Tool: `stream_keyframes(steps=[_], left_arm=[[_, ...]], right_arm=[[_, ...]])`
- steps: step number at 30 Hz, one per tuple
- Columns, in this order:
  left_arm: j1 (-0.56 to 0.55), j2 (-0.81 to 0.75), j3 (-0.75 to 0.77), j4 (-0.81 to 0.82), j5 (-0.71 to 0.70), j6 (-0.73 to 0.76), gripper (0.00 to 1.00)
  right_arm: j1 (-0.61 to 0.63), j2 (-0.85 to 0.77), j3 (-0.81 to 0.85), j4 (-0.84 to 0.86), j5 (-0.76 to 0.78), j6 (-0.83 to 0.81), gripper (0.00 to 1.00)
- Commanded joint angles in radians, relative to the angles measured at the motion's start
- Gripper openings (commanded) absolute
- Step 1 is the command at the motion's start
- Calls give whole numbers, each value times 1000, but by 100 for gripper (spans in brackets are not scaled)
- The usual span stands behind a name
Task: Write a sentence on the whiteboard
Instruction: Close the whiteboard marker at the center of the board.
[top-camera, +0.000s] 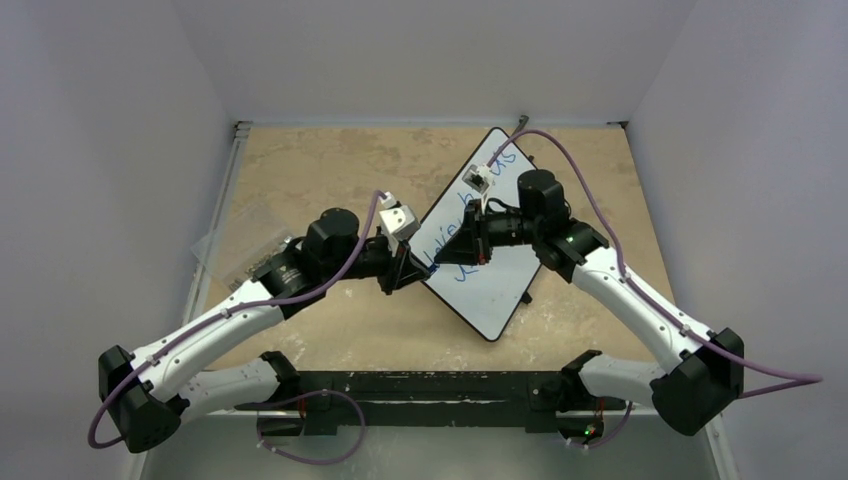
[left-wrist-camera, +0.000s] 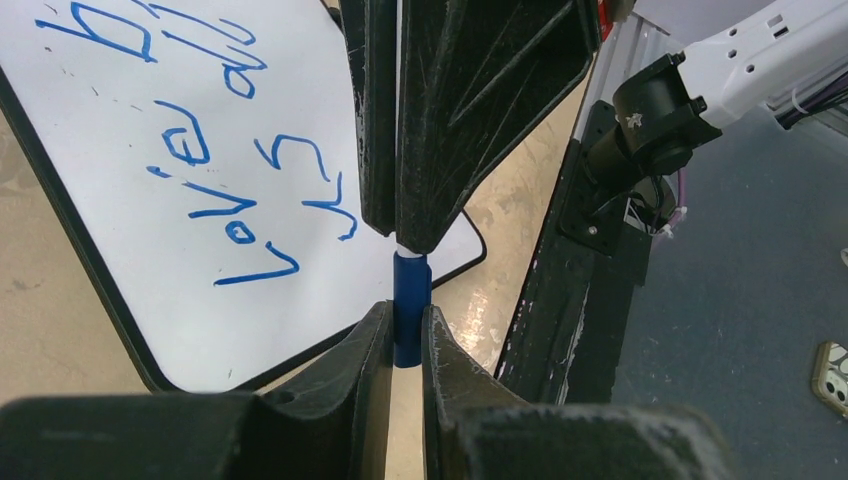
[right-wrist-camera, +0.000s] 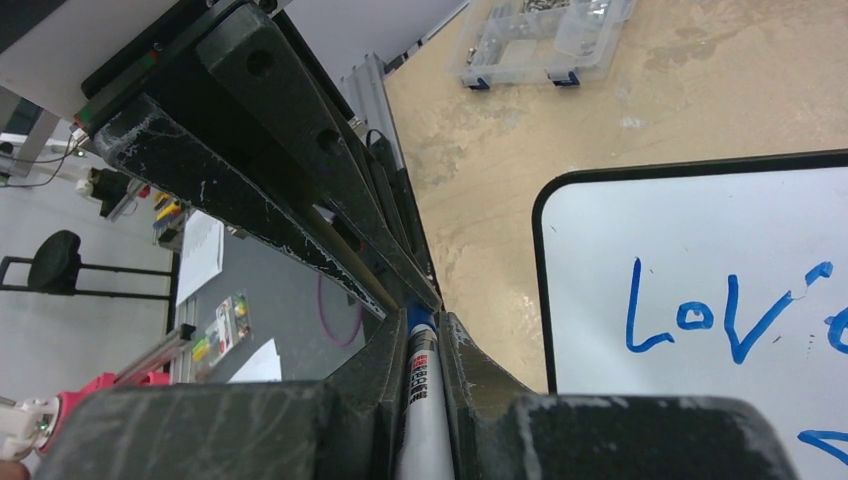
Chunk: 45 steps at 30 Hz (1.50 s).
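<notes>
The whiteboard (top-camera: 495, 290) lies at a slant right of the table's middle. It carries the sentence (top-camera: 462, 222) in blue marker in two lines; "Love" (left-wrist-camera: 255, 275) and "us" read in the left wrist view, "Lov" (right-wrist-camera: 632, 310) in the right wrist view. Both grippers meet tip to tip over the board's left edge. My right gripper (right-wrist-camera: 425, 320) is shut on a white marker (right-wrist-camera: 420, 400). My left gripper (left-wrist-camera: 405, 310) is shut on the marker's blue cap (left-wrist-camera: 410, 300), which sits on the marker's end. In the top view the left gripper (top-camera: 400, 278) and right gripper (top-camera: 470, 245) hide the marker.
A clear plastic box (top-camera: 235, 240) lies at the table's left edge, also seen as the clear box (right-wrist-camera: 540, 35) in the right wrist view. White walls close in the tan table (top-camera: 330, 170). The black base rail (top-camera: 420, 385) runs along the near edge.
</notes>
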Motion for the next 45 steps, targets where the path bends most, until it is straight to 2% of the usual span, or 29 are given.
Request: stream_keyframes(steps=[1, 7, 13, 21, 28, 33, 43, 44, 45], left_arm=[[-4, -2, 64, 75, 13, 24, 0], [-5, 3, 81, 83, -32, 25, 0], [-4, 19, 113, 101, -61, 38, 0], [-14, 25, 141, 149, -132, 49, 0], [-43, 30, 171, 173, -173, 82, 0], [-84, 14, 167, 201, -263, 119, 0], [-95, -29, 155, 135, -358, 102, 0], [-95, -34, 153, 117, -363, 99, 1], [-95, -41, 152, 93, -364, 99, 6]], right_arm=[[22, 7, 27, -29, -21, -22, 0], [40, 14, 25, -24, 6, 30, 0], [84, 12, 35, -42, 122, 143, 0], [145, 23, 40, -30, 201, 315, 0], [221, 65, 72, -20, 277, 433, 0], [247, 87, 84, -2, 312, 495, 0], [262, 129, 124, -6, 361, 458, 0], [262, 132, 129, -9, 360, 451, 0], [262, 134, 134, -15, 360, 443, 0]])
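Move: The marker's open end, in the right fingers, is already at the mouth of the blue cap, some 3 cm right, 1 cm ahead and 1 cm above the left hand; that cap lies about 3 cm left, 1 cm back and 1 cm below the right hand. The whiteboard's middle is roughly 16 cm ahead, 14 cm right and 20 cm below the left hand, its written "Love" 14 cm ahead, 3 cm right, equally low. Keep both grips shut and push the marker farther into the cap: bring the right gripper about 4.5 cm left and some 2 cm forward, towards the left one, rolling it and swinging its fingers forward, some 20 degrees clockwise. Let the left gripper give way 3 cm left and 3 cm forward with the cap, turning counter-clockwise and dipping its fingertips. ##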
